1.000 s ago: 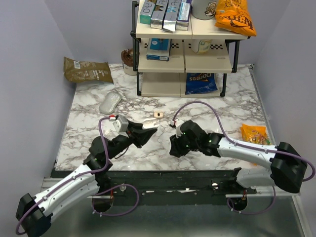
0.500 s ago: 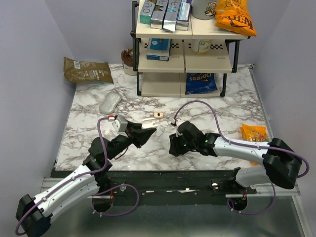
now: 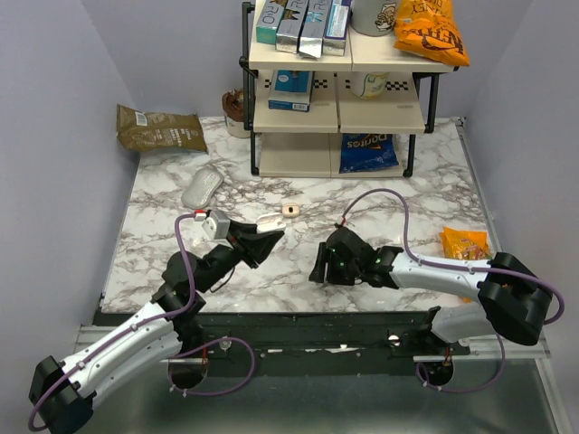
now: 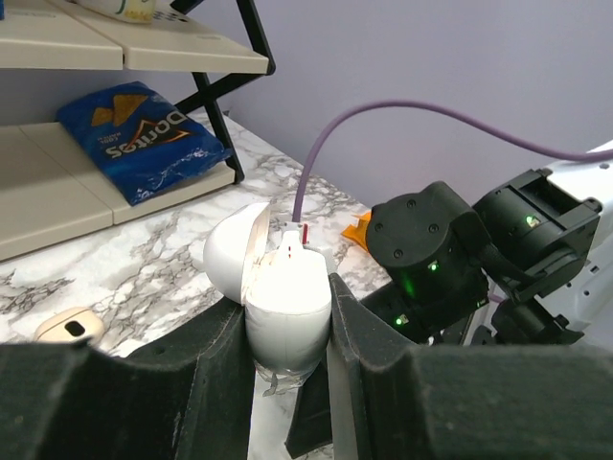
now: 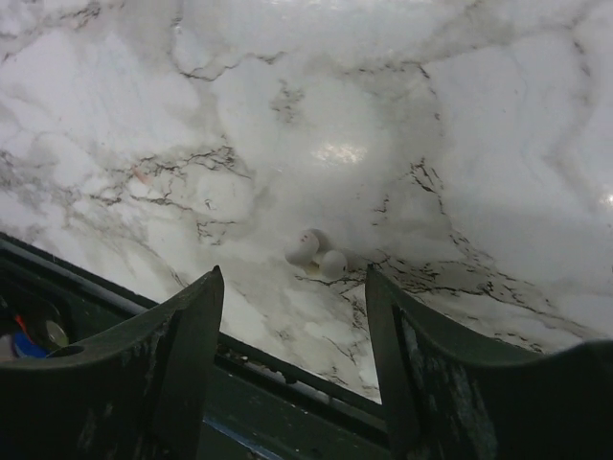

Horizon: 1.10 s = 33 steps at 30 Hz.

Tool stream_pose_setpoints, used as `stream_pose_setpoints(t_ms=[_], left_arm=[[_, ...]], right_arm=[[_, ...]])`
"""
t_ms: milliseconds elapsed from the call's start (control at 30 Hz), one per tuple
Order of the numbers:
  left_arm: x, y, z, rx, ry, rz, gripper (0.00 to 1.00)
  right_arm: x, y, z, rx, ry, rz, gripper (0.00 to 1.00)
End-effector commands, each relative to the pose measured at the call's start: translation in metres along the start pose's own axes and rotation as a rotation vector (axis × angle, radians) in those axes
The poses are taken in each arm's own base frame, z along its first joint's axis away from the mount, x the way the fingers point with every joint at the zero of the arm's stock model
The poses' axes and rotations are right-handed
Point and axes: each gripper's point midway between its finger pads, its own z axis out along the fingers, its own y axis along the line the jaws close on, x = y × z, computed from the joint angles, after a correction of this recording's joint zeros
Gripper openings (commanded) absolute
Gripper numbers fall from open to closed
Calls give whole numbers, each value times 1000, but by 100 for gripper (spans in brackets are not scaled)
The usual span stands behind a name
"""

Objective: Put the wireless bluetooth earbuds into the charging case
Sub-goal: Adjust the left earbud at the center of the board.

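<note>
My left gripper [image 3: 263, 230] is shut on the white charging case [image 4: 283, 309], held off the marble with its lid [image 4: 233, 253] tipped open; the case [image 3: 270, 220] also shows from above. One beige object [image 3: 289, 210] with a dark centre lies on the marble just beyond it, also at the left wrist view's left edge [image 4: 71, 326]. A small, pale, two-lobed earbud [image 5: 317, 253] lies on the marble near the table's front edge. My right gripper [image 5: 292, 273] hovers over it, open, nothing between its fingers. From above, the right gripper [image 3: 318, 269] hides that earbud.
A grey item in clear wrap lies at the back left and a brown bag [image 3: 159, 128] in the far left corner. The shelf rack [image 3: 336, 90] with a Doritos bag [image 3: 368, 151] stands behind. An orange snack bag [image 3: 465, 244] lies right. The dark front rail [image 5: 287, 402] runs just below the right gripper.
My right gripper has opened wider and sunk a little toward the table's front edge. The left gripper has held the case almost still.
</note>
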Motion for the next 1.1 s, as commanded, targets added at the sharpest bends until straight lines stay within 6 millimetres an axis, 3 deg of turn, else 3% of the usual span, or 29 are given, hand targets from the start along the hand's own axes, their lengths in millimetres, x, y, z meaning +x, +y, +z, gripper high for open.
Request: stream_pose_setpoints(t_ms=[0, 300, 600, 833, 1067], left_arm=[[-2, 9, -4, -58, -32, -37, 0], [-3, 23, -12, -150, -38, -52, 0], [-5, 27, -14, -189, -32, -38, 0], [-3, 29, -15, -202, -25, -44, 0], [-1, 28, -15, -202, -13, -43, 0]], right_arm=[[8, -23, 10, 122, -14, 214, 69], [12, -14, 26, 190, 8, 221, 68], [28, -27, 29, 269, 48, 198, 64], [38, -44, 23, 330, 90, 125, 54], [39, -42, 24, 336, 144, 8, 43]])
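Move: The earbud on the table lies close under the right hand's open fingers, about 1 cm ahead, 1 cm to the left and 3 cm below. From that hand, the cream case on the table is some 19 cm ahead, 7 cm to the left and 3 cm below. From the left hand, which holds the white charging case up high, the earbud lies about 10 cm to the right, roughly level fore and aft, and some 26 cm below. Downward first, turning about 10 degrees clockwise and steepening, the right hand then sweeps some 2.5 cm left over the table and eases slightly back right, sinking a little as its fingers close partway around the earbud, the right finger coming up against it. The left hand keeps hold of the charging case, drifting about 3.5 cm left, down and slightly forward. ##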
